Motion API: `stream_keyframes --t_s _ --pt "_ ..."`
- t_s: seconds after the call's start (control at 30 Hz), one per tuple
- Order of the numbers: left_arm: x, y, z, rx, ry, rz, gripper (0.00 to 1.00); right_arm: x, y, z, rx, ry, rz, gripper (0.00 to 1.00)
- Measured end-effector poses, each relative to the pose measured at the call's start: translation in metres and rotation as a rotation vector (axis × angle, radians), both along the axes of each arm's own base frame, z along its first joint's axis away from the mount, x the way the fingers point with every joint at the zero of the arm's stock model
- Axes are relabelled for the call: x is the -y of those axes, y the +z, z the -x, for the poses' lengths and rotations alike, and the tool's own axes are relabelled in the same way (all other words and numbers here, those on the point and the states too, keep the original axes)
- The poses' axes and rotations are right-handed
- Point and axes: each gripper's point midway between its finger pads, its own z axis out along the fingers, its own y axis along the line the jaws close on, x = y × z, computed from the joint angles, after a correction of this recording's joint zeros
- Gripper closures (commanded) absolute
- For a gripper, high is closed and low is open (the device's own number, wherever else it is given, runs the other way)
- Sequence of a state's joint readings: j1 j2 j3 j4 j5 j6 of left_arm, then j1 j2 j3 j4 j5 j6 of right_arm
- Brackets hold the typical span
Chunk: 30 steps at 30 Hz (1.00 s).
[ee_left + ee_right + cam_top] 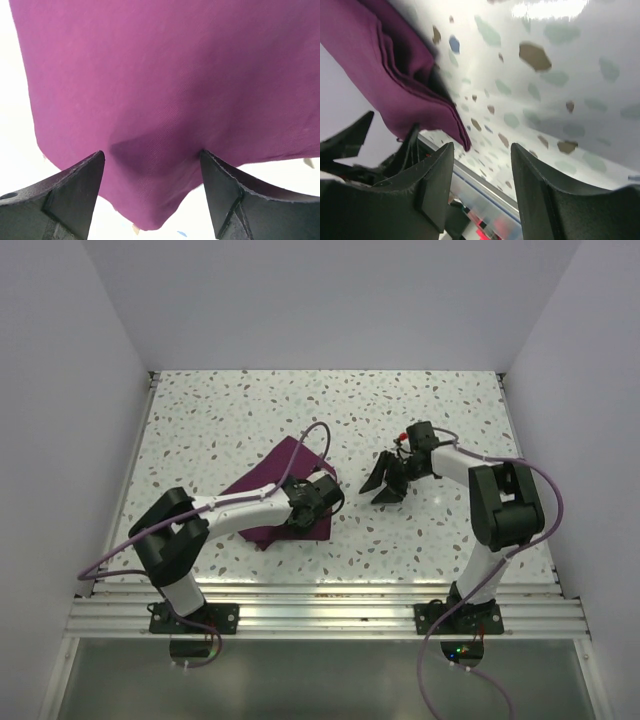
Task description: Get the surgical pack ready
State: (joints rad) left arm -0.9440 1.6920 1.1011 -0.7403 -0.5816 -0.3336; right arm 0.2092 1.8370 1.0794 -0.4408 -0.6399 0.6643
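The surgical pack (275, 480) is a folded deep purple fabric sheet lying on the speckled table left of centre. My left gripper (326, 498) hovers over its right-hand edge with jaws wide apart; the left wrist view shows the cloth (165, 90) filling the picture, one corner hanging down between the fingers without being pinched. My right gripper (383, 483) is open, off to the right of the pack and clear of it. In the right wrist view the folded layers of the pack (395, 85) lie beyond the left fingertip (442, 165), with nothing between the fingers.
The white speckled table (420, 400) is walled on three sides. A metal rail (330, 605) runs along the near edge, where both arm bases are bolted. Purple cables loop off each arm.
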Motion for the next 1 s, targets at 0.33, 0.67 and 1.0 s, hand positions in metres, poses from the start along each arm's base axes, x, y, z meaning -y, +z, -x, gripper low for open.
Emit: stream_keyframes --t_s 0.33,0.67,1.0 --pt "-0.015 0.006 0.004 0.035 0.034 -0.068 0.27 0.003 0.001 0.025 -0.01 0.011 -0.002 0.47" --pt "-0.014 0.008 0.003 0.045 0.034 -0.065 0.48 0.003 0.014 0.026 0.042 0.02 -0.011 0.47" --pt "-0.013 0.005 0.002 0.043 0.03 -0.07 0.81 -0.004 0.007 0.044 0.012 0.047 -0.007 0.47"
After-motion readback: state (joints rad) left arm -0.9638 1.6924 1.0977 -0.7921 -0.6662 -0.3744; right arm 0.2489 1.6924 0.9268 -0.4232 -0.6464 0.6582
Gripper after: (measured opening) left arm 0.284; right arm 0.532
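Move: Right between the left hand's open fingers, about 1 cm below, lies the fold at the near edge of the purple cloth. The cloth's small flap tip is some 5 cm back of that hand and 2 cm to its left; the near right corner is about 4 cm back and 12 cm to its right. From the right hand, the fold is roughly 23 cm to the left, 7 cm back and 3 cm lower. Sliding about 1.5 cm left with its fingertips down in the cloth, the left hand lifts barely a centimetre, then stays there while its fingers close from wide open to mostly shut, gathering the near-edge fold and pinching it. The right hand, empty and half open, eases back about 4.5 cm beside the cloth's right side, rising slightly midway and sinking again, without touching the cloth. ##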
